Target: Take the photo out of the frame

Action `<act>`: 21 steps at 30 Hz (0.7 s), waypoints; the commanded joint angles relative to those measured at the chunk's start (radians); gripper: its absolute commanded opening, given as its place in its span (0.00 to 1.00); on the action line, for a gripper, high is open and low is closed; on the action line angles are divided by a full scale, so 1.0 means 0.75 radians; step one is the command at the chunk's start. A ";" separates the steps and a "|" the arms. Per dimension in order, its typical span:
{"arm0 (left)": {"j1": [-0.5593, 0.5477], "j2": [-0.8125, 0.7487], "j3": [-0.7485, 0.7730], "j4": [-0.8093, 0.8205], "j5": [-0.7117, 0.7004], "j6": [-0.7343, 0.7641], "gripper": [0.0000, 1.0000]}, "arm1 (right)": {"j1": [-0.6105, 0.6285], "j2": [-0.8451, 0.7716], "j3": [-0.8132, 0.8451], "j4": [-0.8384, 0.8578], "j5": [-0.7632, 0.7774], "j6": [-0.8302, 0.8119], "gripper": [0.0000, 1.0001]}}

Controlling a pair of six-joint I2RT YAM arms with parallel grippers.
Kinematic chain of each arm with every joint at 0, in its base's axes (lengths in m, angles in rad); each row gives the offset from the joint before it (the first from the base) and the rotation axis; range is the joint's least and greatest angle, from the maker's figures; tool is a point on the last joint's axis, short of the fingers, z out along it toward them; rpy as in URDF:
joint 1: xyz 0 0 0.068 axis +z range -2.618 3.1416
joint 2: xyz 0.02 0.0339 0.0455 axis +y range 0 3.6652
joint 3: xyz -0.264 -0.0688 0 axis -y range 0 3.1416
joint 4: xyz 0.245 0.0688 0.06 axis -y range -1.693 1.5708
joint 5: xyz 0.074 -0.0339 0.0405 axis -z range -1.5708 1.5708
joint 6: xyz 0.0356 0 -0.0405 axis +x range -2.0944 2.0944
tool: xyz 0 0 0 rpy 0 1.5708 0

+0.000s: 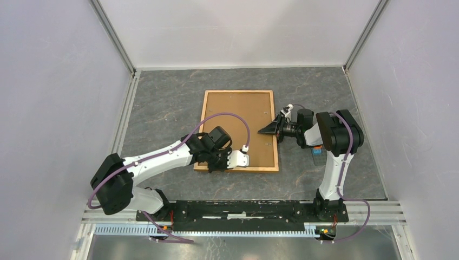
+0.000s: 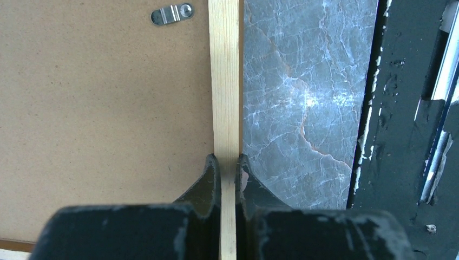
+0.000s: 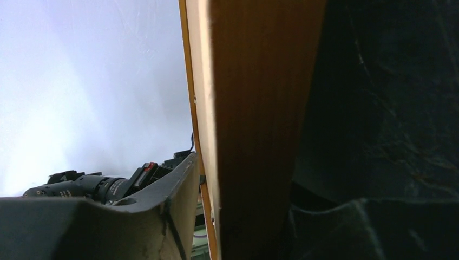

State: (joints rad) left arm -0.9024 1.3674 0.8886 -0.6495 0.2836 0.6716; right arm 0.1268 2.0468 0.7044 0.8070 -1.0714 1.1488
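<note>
The frame point(image 1: 238, 116) is held face down over the grey table, its brown fibreboard back point(image 2: 97, 108) up. The photo is hidden under that back. My left gripper point(image 1: 216, 164) is at the frame's near edge. In the left wrist view this left gripper point(image 2: 228, 160) is shut on the pale wooden moulding point(image 2: 224, 81). My right gripper point(image 1: 269, 130) reaches in from the right, turned on its side. In the right wrist view the frame's right edge point(image 3: 260, 108) stands between the fingers of the right gripper point(image 3: 246, 179). A thin gap shows beside the upper finger point(image 3: 162, 200).
A metal turn clip point(image 2: 172, 13) sits on the back panel near the moulding. A small blue and orange thing point(image 1: 317, 151) lies by the right arm. The black base rail point(image 1: 243, 208) runs along the table's near edge. White walls close in the left, back and right.
</note>
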 commanded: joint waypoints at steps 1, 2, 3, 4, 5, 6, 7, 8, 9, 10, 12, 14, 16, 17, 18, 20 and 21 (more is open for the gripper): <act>-0.003 -0.044 0.016 0.076 0.045 0.071 0.02 | 0.012 -0.011 -0.006 0.125 -0.025 0.070 0.39; -0.002 -0.046 0.014 0.077 0.038 0.068 0.02 | 0.008 -0.022 -0.010 0.126 -0.026 0.072 0.33; -0.004 -0.048 0.015 0.082 0.023 0.057 0.02 | 0.004 -0.034 -0.014 0.125 -0.029 0.072 0.28; -0.003 -0.050 0.014 0.086 0.009 0.047 0.02 | 0.003 -0.045 -0.016 0.125 -0.032 0.072 0.23; -0.002 -0.053 0.013 0.090 -0.007 0.035 0.02 | -0.005 -0.060 -0.022 0.125 -0.036 0.073 0.20; 0.000 -0.056 0.012 0.090 -0.023 0.027 0.03 | -0.009 -0.073 -0.026 0.125 -0.035 0.073 0.13; 0.001 -0.058 0.014 0.089 -0.043 0.018 0.04 | -0.012 -0.088 -0.027 0.125 -0.036 0.070 0.06; 0.002 -0.059 0.016 0.089 -0.065 0.001 0.07 | -0.013 -0.109 -0.027 0.123 -0.039 0.068 0.00; 0.001 -0.059 0.024 0.085 -0.094 -0.021 0.15 | -0.018 -0.123 -0.027 0.123 -0.040 0.070 0.00; 0.001 -0.058 0.032 0.071 -0.120 -0.041 0.26 | -0.020 -0.139 -0.023 0.121 -0.040 0.069 0.00; 0.005 -0.050 0.068 0.035 -0.169 -0.082 0.43 | -0.026 -0.166 -0.008 0.110 -0.042 0.068 0.00; 0.025 -0.040 0.126 -0.038 -0.169 -0.112 0.63 | -0.035 -0.195 0.013 0.089 -0.038 0.057 0.00; 0.064 -0.038 0.188 -0.100 -0.145 -0.160 0.83 | -0.049 -0.234 0.051 -0.003 -0.034 0.000 0.00; 0.089 -0.037 0.220 -0.136 -0.119 -0.186 0.93 | -0.055 -0.263 0.080 -0.077 -0.030 -0.073 0.00; 0.123 -0.035 0.261 -0.171 -0.093 -0.208 1.00 | -0.062 -0.287 0.119 -0.205 -0.023 -0.150 0.00; 0.188 -0.035 0.333 -0.221 -0.055 -0.258 1.00 | -0.067 -0.333 0.216 -0.499 0.000 -0.416 0.00; 0.224 -0.036 0.370 -0.237 -0.051 -0.274 1.00 | -0.068 -0.350 0.271 -0.679 0.023 -0.546 0.00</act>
State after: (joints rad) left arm -0.8120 1.3605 1.0504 -0.7498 0.1974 0.5678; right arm 0.0921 1.8935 0.7498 0.6323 -1.0653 1.0477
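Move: The frame's right rail already lies between the right hand's jaws, practically at its finger point, with the middle of the backing board about 12 cm to that hand's left and level in reach. The block plate sits some 20 cm to its right, 12 cm nearer the base and 3 cm lower. The left hand still pinches the near rail at its finger point; from it the left near corner is about 8 cm left, and a metal clip 9 cm right and 3 cm ahead. The frame's right rail is pinched from above and below as the right fingers close from about half open, then carried up roughly 4 cm, with a slight drift forward and right at the end. Once that grip is set, the left fingers open wide, let go of the near rail and leave it up and forward, about 4–5 cm each way, the wrist turning some 15 degrees counter-clockwise. ##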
